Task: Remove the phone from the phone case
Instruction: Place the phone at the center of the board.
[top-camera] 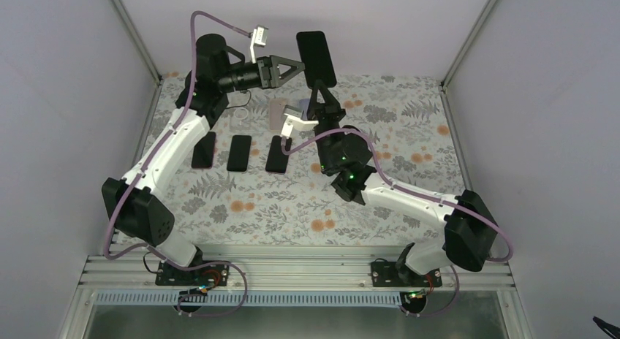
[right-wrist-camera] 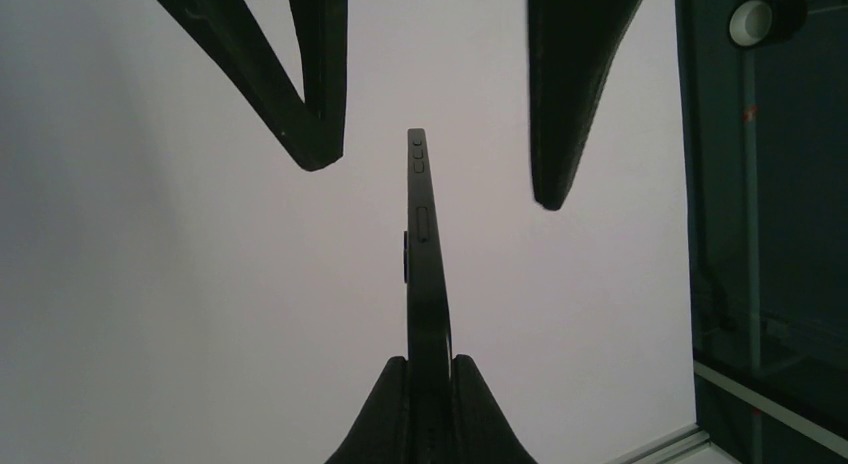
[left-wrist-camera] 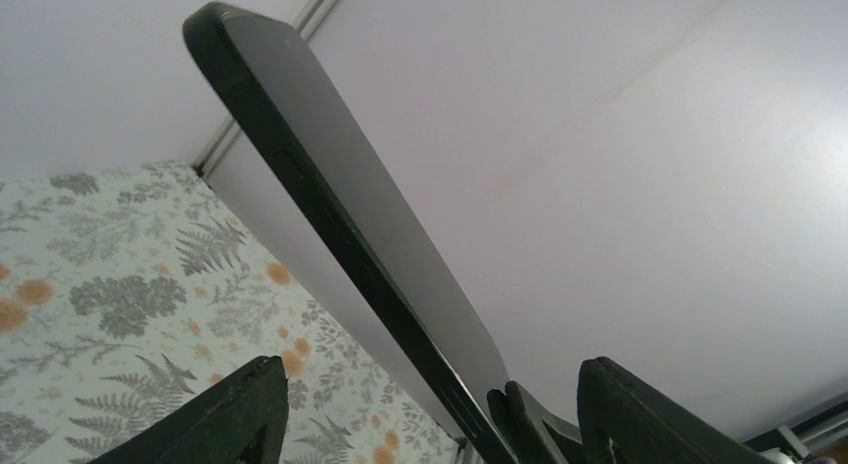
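Note:
A black phone [top-camera: 316,58] stands upright in the air above the table's far side, its glossy face [left-wrist-camera: 385,224] set in a black phone case [left-wrist-camera: 300,199]. My right gripper [top-camera: 319,90] is shut on its lower end; in the right wrist view the two fingers [right-wrist-camera: 428,384] press on both sides of the thin edge [right-wrist-camera: 420,254]. My left gripper [top-camera: 300,67] reaches in from the left, open. Its fingers [left-wrist-camera: 240,414] stand on either side of the phone without touching it. The same fingers [right-wrist-camera: 310,84] show in the right wrist view, flanking the phone's top.
Three dark phones or cases lie in a row on the floral table: [top-camera: 203,150], [top-camera: 238,153], [top-camera: 277,154]. A greyish flat piece [top-camera: 280,109] lies behind them. White walls close in the back and both sides.

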Tool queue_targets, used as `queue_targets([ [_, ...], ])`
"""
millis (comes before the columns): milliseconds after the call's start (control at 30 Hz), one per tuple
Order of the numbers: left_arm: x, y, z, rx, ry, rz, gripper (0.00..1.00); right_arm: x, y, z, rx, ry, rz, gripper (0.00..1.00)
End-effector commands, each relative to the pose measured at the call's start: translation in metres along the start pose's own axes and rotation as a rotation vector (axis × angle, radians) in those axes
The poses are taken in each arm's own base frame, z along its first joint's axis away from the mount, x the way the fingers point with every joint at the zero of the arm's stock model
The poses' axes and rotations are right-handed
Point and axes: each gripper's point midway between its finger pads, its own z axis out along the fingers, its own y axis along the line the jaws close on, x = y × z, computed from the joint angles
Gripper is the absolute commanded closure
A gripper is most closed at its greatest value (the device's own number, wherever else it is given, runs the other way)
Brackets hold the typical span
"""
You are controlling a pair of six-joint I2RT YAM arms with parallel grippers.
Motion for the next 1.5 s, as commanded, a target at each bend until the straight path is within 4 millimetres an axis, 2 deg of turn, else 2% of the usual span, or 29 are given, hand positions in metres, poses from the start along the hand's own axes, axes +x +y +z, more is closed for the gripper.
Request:
queue_targets([
  [0,0.000,-0.006,0.002,0.040,0.011,0.007,0.30,-0.005,-0.027,-0.007,0.101,-0.013,0.018,0.96],
  [233,0.003,-0.006,0.002,0.056,0.018,-0.009,0.43,-0.011,-0.022,-0.013,0.088,-0.032,0.005,0.96],
  [367,0.003,-0.006,0.004,0.071,0.018,-0.033,0.55,-0.015,-0.018,-0.016,0.083,-0.042,-0.006,0.96],
  [533,0.007,0.000,0.007,0.091,0.026,-0.086,0.63,-0.016,-0.018,-0.017,0.088,-0.048,-0.010,0.96],
  [767,0.014,0.007,0.010,0.111,0.041,-0.150,0.70,-0.019,-0.013,-0.020,0.093,-0.062,-0.032,0.96],
  [1100,0.016,0.010,0.009,0.116,0.043,-0.180,0.93,-0.021,-0.008,-0.023,0.095,-0.075,-0.052,0.96],
  [1167,0.016,0.013,0.007,0.112,0.039,-0.193,0.97,-0.021,-0.009,-0.024,0.097,-0.076,-0.050,0.91],
  [1267,0.014,0.021,0.003,0.092,0.023,-0.206,0.98,-0.020,-0.009,-0.025,0.102,-0.080,-0.047,0.79],
  [1467,0.005,0.033,-0.006,0.066,-0.004,-0.193,0.98,-0.019,-0.005,-0.028,0.092,-0.086,-0.047,0.48],
])
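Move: The phone, gripped by its lower end in the right hand, has its middle about 4 cm to the right of the left hand and 3 cm ahead, level with it. From the right hand, the left hand's open fingers are some 4 cm ahead, 6 cm left and 2 cm up. About 42 cm below the left hand, the bluish case lies 20 cm ahead and 3 cm right, the pink case 20 cm ahead and 9 cm left, and the nearest tabletop phone 2 cm ahead and 8 cm left. Down by some 3 cm, the left hand rolls about 15 degrees, its forward side dipping, while its fingers close from wide open and pinch the held phone's left long edge. The right hand brings the phone back and left nearly 2 cm towards those fingers and down about 3 cm, then opens to about half at the very end and lets go of the phone's lower end. ##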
